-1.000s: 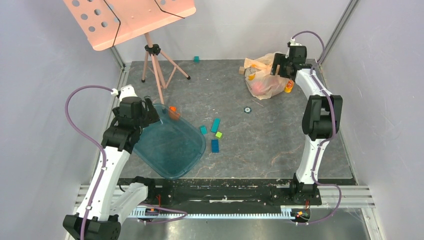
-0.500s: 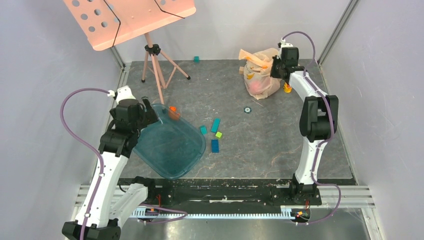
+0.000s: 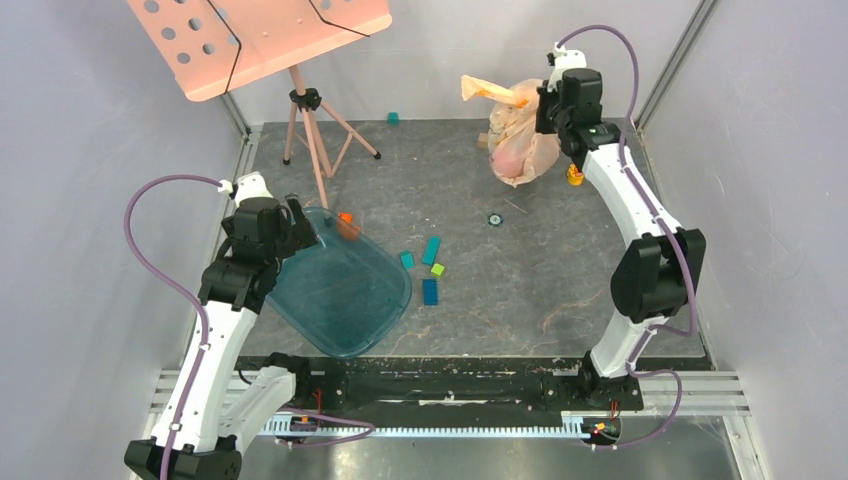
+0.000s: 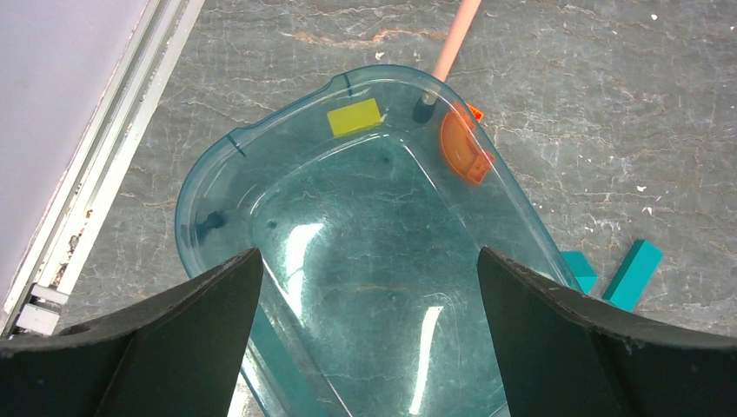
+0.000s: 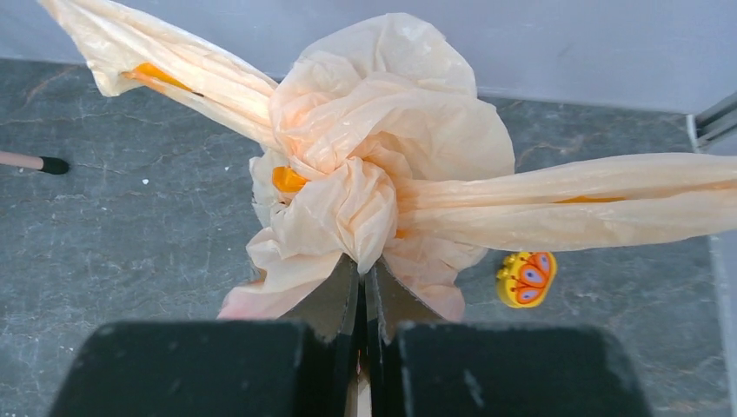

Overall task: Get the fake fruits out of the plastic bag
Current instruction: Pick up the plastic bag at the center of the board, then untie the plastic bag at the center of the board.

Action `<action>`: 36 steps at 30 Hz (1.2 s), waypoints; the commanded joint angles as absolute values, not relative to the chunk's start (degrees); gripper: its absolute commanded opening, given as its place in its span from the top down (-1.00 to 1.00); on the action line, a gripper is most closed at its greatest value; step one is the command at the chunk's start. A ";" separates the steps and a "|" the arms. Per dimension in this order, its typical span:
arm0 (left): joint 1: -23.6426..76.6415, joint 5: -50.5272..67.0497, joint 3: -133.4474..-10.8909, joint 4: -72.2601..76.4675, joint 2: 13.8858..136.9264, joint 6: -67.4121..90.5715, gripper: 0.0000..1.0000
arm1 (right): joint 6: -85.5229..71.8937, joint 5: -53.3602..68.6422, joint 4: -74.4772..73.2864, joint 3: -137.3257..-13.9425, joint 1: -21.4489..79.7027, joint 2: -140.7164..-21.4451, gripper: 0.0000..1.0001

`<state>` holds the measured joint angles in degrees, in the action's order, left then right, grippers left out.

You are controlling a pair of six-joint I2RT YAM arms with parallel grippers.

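The plastic bag (image 3: 522,130) is bunched at the back right, with its handles spread sideways. My right gripper (image 3: 548,106) is shut on a fold of the plastic bag (image 5: 382,148), and the jaws of that right gripper (image 5: 361,268) are pressed together on the film. A red glow of fake fruit (image 3: 508,160) shows through the bag's lower part; the rest of the contents is hidden. Over the teal tray (image 4: 217,200) my left gripper (image 4: 369,261) stands wide open with nothing between its fingers. In the top view the left gripper (image 3: 305,226) is at the tray's (image 3: 345,330) far left rim.
A yellow-orange toy (image 5: 525,278) lies on the floor just right of the bag. Blue and green blocks (image 3: 430,262) lie right of the tray. An orange piece (image 4: 463,146) rests at the tray's rim. A music stand (image 3: 312,130) stands back left.
My right gripper has shut on the bag and risen toward the back wall, pulling the bag up. The left arm has barely moved.
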<state>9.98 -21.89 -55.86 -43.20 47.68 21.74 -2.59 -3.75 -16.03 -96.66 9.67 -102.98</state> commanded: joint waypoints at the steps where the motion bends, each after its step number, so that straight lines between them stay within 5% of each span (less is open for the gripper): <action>1: 9.71 -20.68 -56.07 -42.72 47.10 19.69 -0.99 | 1.25 -4.82 -17.14 -96.33 9.22 -98.09 1.00; 15: 9.65 -18.81 -55.72 -42.28 47.33 19.58 -0.99 | 12.07 -4.91 -15.29 -81.63 22.67 -84.36 1.00; 23: 9.71 -18.97 -55.79 -42.27 47.88 19.51 -0.99 | 15.00 -16.40 2.29 -55.05 26.63 -70.48 1.00; 36: 9.75 -14.10 -56.74 -41.40 48.27 19.74 -0.99 | 11.81 -9.97 -3.12 -47.41 26.63 -73.48 1.00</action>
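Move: The right gripper already grips the plastic bag by its knotted top in the air. The open middle of the board lies about 18 cm back, 6 cm left and 25 cm below; the black ring is 10 cm back and 8 left, the teal block 16 back and 21 left, the green cube 20 back and 20 left. The butterfly toy sits 2 cm back, 11 right. From the left gripper, that open middle is roughly 10 cm ahead, 37 right. Keep the right fingers shut on the bag's knot and swing it back about 17 cm towards the middle of the board, bearing left as far as some 10 cm, then easing about 4 cm right again. In the later part lower it, to end about 11 cm down, with the hand turned some 20 degrees counter-clockwise and its left side dipped about as much. ##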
